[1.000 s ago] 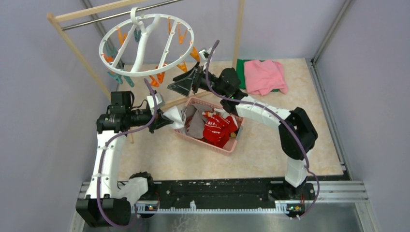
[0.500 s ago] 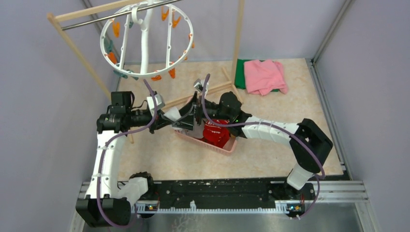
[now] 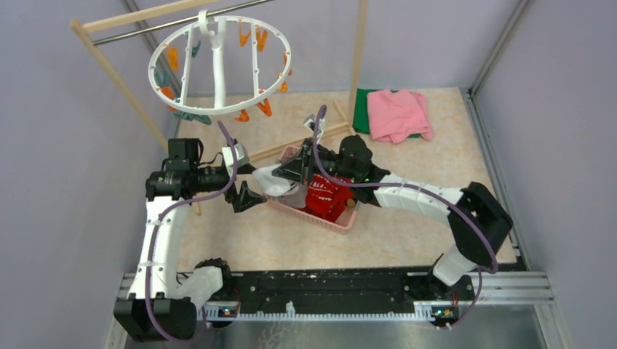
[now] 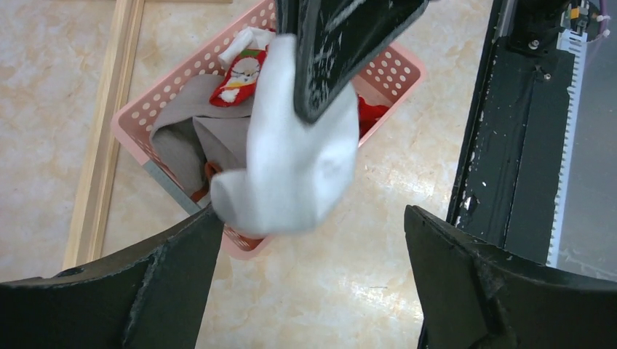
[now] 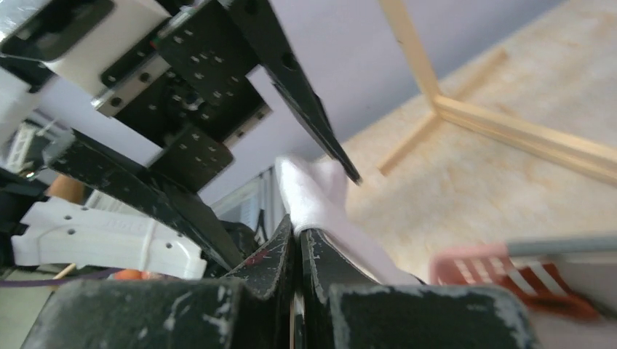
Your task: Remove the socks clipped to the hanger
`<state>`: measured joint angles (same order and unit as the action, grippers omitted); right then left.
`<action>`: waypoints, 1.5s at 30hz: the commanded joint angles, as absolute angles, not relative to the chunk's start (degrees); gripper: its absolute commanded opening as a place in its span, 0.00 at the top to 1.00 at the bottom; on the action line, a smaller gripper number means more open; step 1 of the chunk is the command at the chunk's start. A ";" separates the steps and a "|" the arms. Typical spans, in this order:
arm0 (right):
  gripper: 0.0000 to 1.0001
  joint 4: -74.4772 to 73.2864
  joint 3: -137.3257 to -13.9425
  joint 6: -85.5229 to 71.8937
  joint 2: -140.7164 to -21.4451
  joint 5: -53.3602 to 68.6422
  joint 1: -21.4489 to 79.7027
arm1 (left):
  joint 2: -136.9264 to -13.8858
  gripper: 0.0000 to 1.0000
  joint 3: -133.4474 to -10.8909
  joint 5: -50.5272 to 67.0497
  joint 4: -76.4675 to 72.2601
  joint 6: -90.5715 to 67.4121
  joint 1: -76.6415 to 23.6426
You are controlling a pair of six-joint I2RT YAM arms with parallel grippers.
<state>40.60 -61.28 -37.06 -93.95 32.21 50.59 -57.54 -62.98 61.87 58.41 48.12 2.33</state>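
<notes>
The white hanger (image 3: 218, 76) hangs from the rack's bar at the upper left, with orange clips (image 3: 263, 107) and teal ones dangling; I see no socks on it. A white sock (image 3: 276, 179) (image 4: 298, 167) (image 5: 313, 193) hangs over the near left corner of the pink basket (image 3: 320, 218) (image 4: 400, 73). My right gripper (image 3: 289, 174) (image 5: 297, 229) is shut on the sock's upper end. My left gripper (image 3: 249, 185) (image 4: 311, 218) stands wide open around the sock's lower end, its fingers (image 4: 174, 262) apart from it. A red sock (image 3: 327, 196) (image 4: 236, 76) and a grey sock (image 4: 196, 131) lie in the basket.
The wooden-framed rack (image 3: 116, 69) with its metal bar stands at the back left, and its floor rail (image 4: 109, 123) runs beside the basket. A folded pink cloth (image 3: 396, 113) lies on a green cloth (image 3: 361, 109) at the back right.
My left gripper has opened and let go of the white sock. My right arm came down from the hanger and shut on that sock. The hanger swung back.
</notes>
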 commanded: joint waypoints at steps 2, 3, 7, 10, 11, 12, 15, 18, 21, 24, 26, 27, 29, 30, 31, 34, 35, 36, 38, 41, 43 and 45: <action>1.00 23.66 -56.24 -28.49 -80.29 23.67 47.86 | -57.38 0.01 -63.78 61.80 57.72 50.84 2.11; 1.00 20.81 -54.95 -27.69 -78.51 22.58 47.42 | -57.18 0.01 -63.43 61.28 57.15 51.08 2.11; 1.00 14.37 -48.62 -27.16 -72.63 19.85 45.11 | -56.67 0.01 -61.98 59.58 54.56 50.96 2.11; 1.00 11.31 -45.46 -27.47 -70.70 17.79 43.24 | -57.60 0.01 -62.45 59.62 55.06 50.93 2.11; 1.00 10.96 -44.61 -27.94 -70.65 17.77 42.79 | -58.02 0.01 -62.67 59.30 55.62 51.10 2.11; 1.00 10.91 -43.91 -28.34 -70.67 18.02 42.31 | -58.59 0.01 -62.85 58.94 55.93 51.31 2.13; 1.00 10.16 -42.76 -28.23 -71.71 16.62 42.00 | -59.92 0.01 -62.39 56.97 55.78 51.82 2.15; 1.00 10.21 -43.22 -27.26 -75.03 15.04 41.40 | -59.65 0.01 -59.74 53.57 51.48 50.74 2.11; 1.00 10.98 -45.46 -26.26 -81.14 12.94 40.68 | -59.46 0.01 -56.20 50.06 45.24 48.93 2.11; 1.00 9.89 -49.24 -25.70 -88.61 10.84 40.66 | -61.06 0.01 -53.62 46.89 41.33 48.24 2.12; 1.00 8.37 -51.02 -25.76 -92.94 8.54 40.69 | -62.37 0.01 -52.59 44.72 38.76 47.08 2.12; 1.00 7.41 -51.59 -26.35 -95.07 5.62 40.63 | -63.09 0.01 -52.49 43.82 37.81 46.35 2.11; 1.00 6.18 -52.31 -26.31 -97.17 0.85 40.76 | -64.76 0.01 -52.46 42.50 36.35 44.57 2.11; 1.00 6.01 -52.31 -26.28 -97.88 -1.09 40.82 | -65.54 0.01 -52.57 42.26 35.85 44.09 2.13; 1.00 5.52 -52.36 -26.28 -98.37 -2.81 41.01 | -66.30 0.01 -52.53 41.95 35.23 43.59 2.12; 0.93 3.49 -52.58 -26.36 -98.07 -5.92 41.20 | -68.15 0.01 -52.06 41.26 33.32 42.14 2.11; 0.86 2.79 -52.76 -26.41 -97.05 -6.62 41.14 | -68.66 0.01 -51.58 40.68 32.38 41.58 2.11; 0.76 1.89 -53.35 -26.16 -95.79 -7.06 41.14 | -68.92 0.01 -51.06 39.94 31.06 40.50 2.11; 0.51 0.25 -55.28 -25.32 -92.07 -6.84 41.21 | -69.39 0.01 -50.31 38.19 28.83 38.78 2.11; 0.19 -4.65 -59.56 -25.22 -86.24 -5.80 41.16 | -69.46 0.01 -49.89 36.34 27.10 36.79 2.11; 0.02 -9.96 -63.32 -25.25 -83.68 -5.67 41.14 | -69.66 0.01 -49.74 34.26 25.75 34.24 2.18; 0.01 -13.52 -64.54 -25.14 -81.22 -6.64 41.15 | -69.86 0.01 -49.63 32.75 24.76 32.83 2.20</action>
<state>-5.41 -57.98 -26.02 -88.73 -3.55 41.45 -69.69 -49.98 36.07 30.50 37.21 2.26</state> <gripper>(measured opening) 0.973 0.988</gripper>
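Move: My right hand already holds the white sock. The basket it goes to has its middle about 10 cm to the right, 7 cm ahead and some 26 cm below. Inside it, the red socks lie roughly 12 cm to the right and 4 cm ahead, the grey sock about 4 cm to the right and 6 cm ahead, both some 25 cm down. From my left hand the basket's middle is about 12 cm right, 7 cm ahead and 23 cm below. I draw the pinched white sock to the right, clear of my open left fingers, then sink my right hand about 24 cm and forward into the basket, tipping its fingers from pointing left to pointing down and turning clockwise. Low over the red socks I open the fingers wide and lift some 7 cm. My left hand, still open, sinks about 12 cm while going forward and left. ##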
